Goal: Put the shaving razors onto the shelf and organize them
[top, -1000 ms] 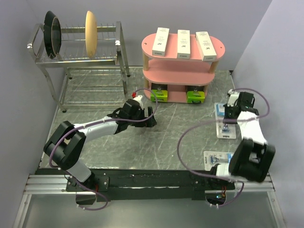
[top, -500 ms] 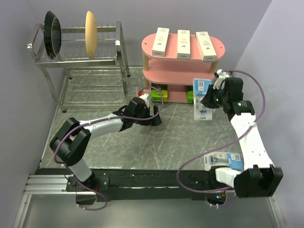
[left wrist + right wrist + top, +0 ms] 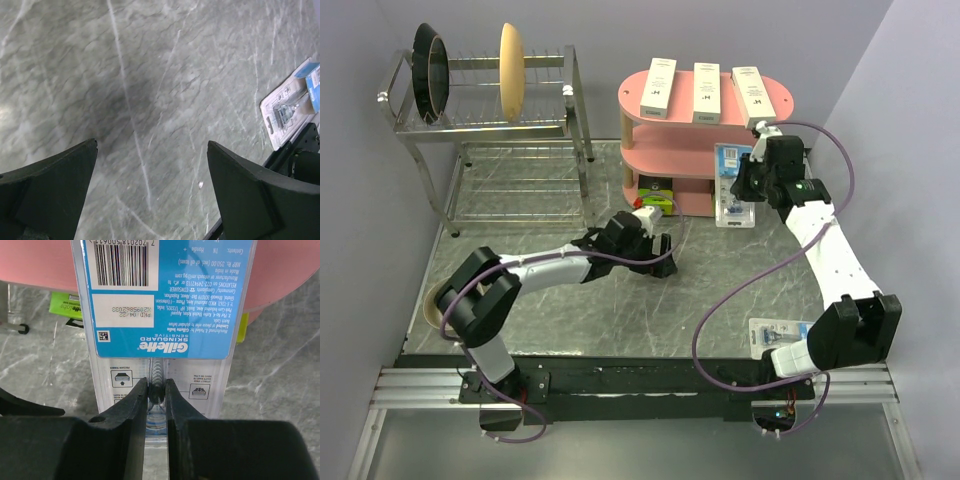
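The pink shelf [image 3: 775, 100] carries three slim white razor boxes [image 3: 707, 92] side by side on its top board. A black-and-lime-green box [image 3: 657, 196] sits in the bottom tier at the left. My right gripper [image 3: 750, 180] is shut on a clear blister pack with a blue card [image 3: 732, 185], held upright in front of the shelf's right half. In the right wrist view the jaws [image 3: 157, 390] pinch the razor handle of that pack [image 3: 162, 315], with pink board [image 3: 35, 265] and green boxes [image 3: 67, 305] behind it. A second blister pack [image 3: 775, 333] [image 3: 290, 110] lies near the front edge. My left gripper [image 3: 663, 262] [image 3: 151, 145] hangs open over bare table.
A metal dish rack [image 3: 480, 125] with black pans and a tan bowl [image 3: 511, 68] stands at the back left. Purple walls close in behind and on the right. The black rail [image 3: 620, 372] with the arm bases runs along the near edge.
The right arm has lifted the blister pack off the table at the right and carried it up to the shelf front. The left gripper has slid rightward and nearer, still open.
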### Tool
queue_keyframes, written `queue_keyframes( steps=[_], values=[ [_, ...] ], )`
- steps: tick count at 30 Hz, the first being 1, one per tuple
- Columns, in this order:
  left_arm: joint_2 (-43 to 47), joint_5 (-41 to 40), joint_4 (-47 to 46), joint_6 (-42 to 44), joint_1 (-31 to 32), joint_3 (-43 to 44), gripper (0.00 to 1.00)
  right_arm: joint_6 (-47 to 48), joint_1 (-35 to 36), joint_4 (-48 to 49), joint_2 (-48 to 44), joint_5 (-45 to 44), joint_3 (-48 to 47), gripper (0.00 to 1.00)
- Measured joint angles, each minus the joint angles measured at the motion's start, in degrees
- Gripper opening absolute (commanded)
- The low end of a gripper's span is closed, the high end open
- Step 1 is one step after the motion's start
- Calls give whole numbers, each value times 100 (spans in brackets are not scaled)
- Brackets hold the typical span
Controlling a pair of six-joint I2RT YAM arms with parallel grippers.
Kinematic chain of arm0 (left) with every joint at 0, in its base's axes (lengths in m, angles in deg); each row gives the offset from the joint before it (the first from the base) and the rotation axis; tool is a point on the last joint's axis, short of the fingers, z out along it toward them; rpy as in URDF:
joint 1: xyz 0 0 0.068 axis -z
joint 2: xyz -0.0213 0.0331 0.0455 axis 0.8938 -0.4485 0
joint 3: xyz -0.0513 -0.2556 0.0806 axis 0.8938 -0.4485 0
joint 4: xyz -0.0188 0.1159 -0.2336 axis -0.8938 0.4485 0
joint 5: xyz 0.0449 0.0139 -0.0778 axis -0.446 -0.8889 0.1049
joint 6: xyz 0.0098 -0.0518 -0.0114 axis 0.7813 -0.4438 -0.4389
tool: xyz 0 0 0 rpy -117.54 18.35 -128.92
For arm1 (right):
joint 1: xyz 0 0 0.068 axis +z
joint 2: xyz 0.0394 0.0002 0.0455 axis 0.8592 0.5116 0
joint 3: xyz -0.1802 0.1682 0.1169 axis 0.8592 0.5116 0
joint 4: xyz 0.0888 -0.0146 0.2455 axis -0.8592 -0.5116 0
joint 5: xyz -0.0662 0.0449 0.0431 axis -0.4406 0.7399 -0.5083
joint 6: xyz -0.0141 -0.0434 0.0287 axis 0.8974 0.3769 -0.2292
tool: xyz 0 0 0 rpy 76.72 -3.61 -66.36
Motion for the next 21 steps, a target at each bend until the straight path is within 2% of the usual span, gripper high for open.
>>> queue_keyframes(
  steps=[5,8,11,12,14,15,21],
  values=[
    [-160,55,-79,59,31,205,96,26,140,94,101,-306,-96,2],
    [-166,81,-155,57,31,219,92,33,232,188,153,-470,-96,2],
    [-262,168,-229,59,31,278,71,31,352,284,225,-623,-96,2],
    [-328,229,-273,76,31,321,48,31,398,302,249,-673,-96,2],
    [-487,413,-387,151,31,411,22,31,492,317,286,-756,-98,3],
    [-575,505,-470,164,31,455,3,31,522,326,297,-796,-101,3],
    [-1274,1198,-872,280,46,1008,1,28,647,385,326,-1106,-184,4]
  ],
)
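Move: From my right hand, holding the razor pack, the empty middle tier's centre is about 16 cm ahead, 9 left and 8 below. The rightmost white box stands about 17 cm ahead, 2 right and 5 above; the left green pack is some 18 ahead, 19 left and 18 below. From my left hand, the tier centre lies roughly 26 cm ahead, 8 right and 6 above, and the spare razor pack 11 back, 26 right and 9 below. I keep my right fingers pinched on the upright razor pack and ease it about 2 cm forward and 2 cm left, towards the middle tier, nearly level and with only a slight wrist turn. Meanwhile my empty left hand sweeps some 6 cm right over bare table, mostly late on, turning about 15 degrees, chiefly clockwise, and closing its wide-open fingers on nothing. ##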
